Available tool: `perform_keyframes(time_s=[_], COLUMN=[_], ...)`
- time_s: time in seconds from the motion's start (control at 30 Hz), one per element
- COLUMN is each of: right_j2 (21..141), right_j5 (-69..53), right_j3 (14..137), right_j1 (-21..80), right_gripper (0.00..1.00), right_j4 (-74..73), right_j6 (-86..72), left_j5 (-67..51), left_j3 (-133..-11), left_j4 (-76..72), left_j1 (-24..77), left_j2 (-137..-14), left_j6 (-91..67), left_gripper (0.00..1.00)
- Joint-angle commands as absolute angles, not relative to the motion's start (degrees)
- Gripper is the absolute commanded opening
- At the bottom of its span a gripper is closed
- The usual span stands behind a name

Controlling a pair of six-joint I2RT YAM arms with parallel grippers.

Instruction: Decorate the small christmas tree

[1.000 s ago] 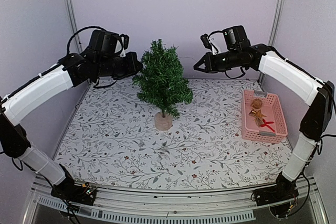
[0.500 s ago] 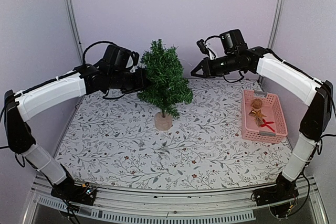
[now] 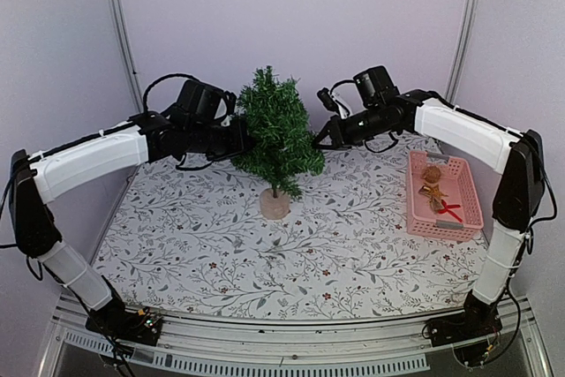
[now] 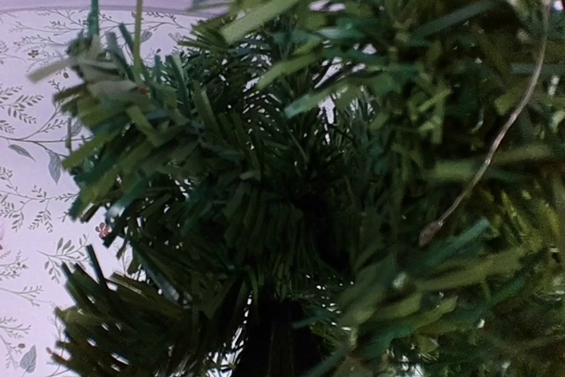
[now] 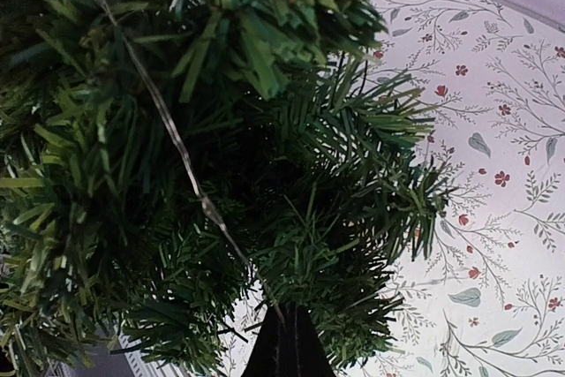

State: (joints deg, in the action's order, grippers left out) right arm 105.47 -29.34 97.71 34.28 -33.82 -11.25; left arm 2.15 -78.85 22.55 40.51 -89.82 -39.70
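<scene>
The small christmas tree [image 3: 275,134] stands mid-table on its light wooden disc base [image 3: 274,205]. My left gripper [image 3: 247,137] is pushed into the branches on its left side; in the left wrist view its dark tips [image 4: 274,346] are shut and buried in needles. My right gripper [image 3: 320,140] touches the tree's right side. It is shut [image 5: 287,337] on a thin silvery wire [image 5: 177,143] that runs up across the branches. The same wire [image 4: 499,134] shows in the left wrist view, hanging to the right of the left tips and apart from them.
A pink basket [image 3: 411,196] sits at the right edge of the table, holding a brown ball [image 3: 433,174], a tan figure [image 3: 433,193] and a red bow [image 3: 451,211]. The floral tablecloth [image 3: 265,253] lies in front of the tree. Walls close in behind and on both sides.
Both arms have closed in on the tree. The left gripper went right into the branches, and the right gripper came down and left to the tree's right side.
</scene>
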Motion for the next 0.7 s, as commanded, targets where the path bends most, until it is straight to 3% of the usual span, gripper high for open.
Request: perform_keyframes(time_s=[0.0,0.13,0.3,0.5,0.67], right_j2=[106.83,105.67,103.47,100.93,98.49], right_j5=[-31.21,-30.77,-29.13,-27.73,-27.09], right_j3=[98.29,98.53,97.71,96.75,95.69], right_j1=[34.87,34.90,34.82,33.44,32.37], right_gripper=[0.00,0.00,0.09,0.21,0.49], right_j4=[-34.10,-34.16,-34.28,-34.50,-34.92], right_j6=[-10.89,-11.00,-11.12,-11.63,-12.01], left_j5=[2.58,3.15,4.58,6.66,7.57], left_j3=[-77.87,-77.21,-75.81,-74.22,-72.88], left_j4=[21.79,20.02,18.54,17.76,17.64], left_j1=[40.78,40.80,40.79,40.75,40.69], left_j2=[-90.39,-88.44,-85.38,-81.82,-79.20], left_j6=[-39.79,-39.26,-38.59,-38.08,-37.71], left_gripper=[0.00,0.00,0.00,0.14,0.28])
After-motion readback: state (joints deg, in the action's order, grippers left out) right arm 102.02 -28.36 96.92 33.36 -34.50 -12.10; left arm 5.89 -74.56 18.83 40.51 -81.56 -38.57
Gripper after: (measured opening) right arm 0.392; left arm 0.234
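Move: Both hands still pinch an end of the wire string at the christmas tree's flanks. The tree's middle lies about 5 cm to the right of the left hand, 1 cm farther out and some 3 cm lower. From the right hand it is about 9 cm left, 1 cm farther out and 2 cm lower. Its pot stands under it, some 22 cm below the hands; the pink basket is about 33 cm to the right hand's right, level with it and 21 cm lower. Up and outward, after a brief hold at the foliage, both hands let go of the string ends and back away from the tree. The left rises about 4.5 cm and goes half as far left, fingers parting slightly and tipping up some 10 degrees; the right settles a touch deeper, opens its fingers wider, then rises about 2.5 cm and draws right. ##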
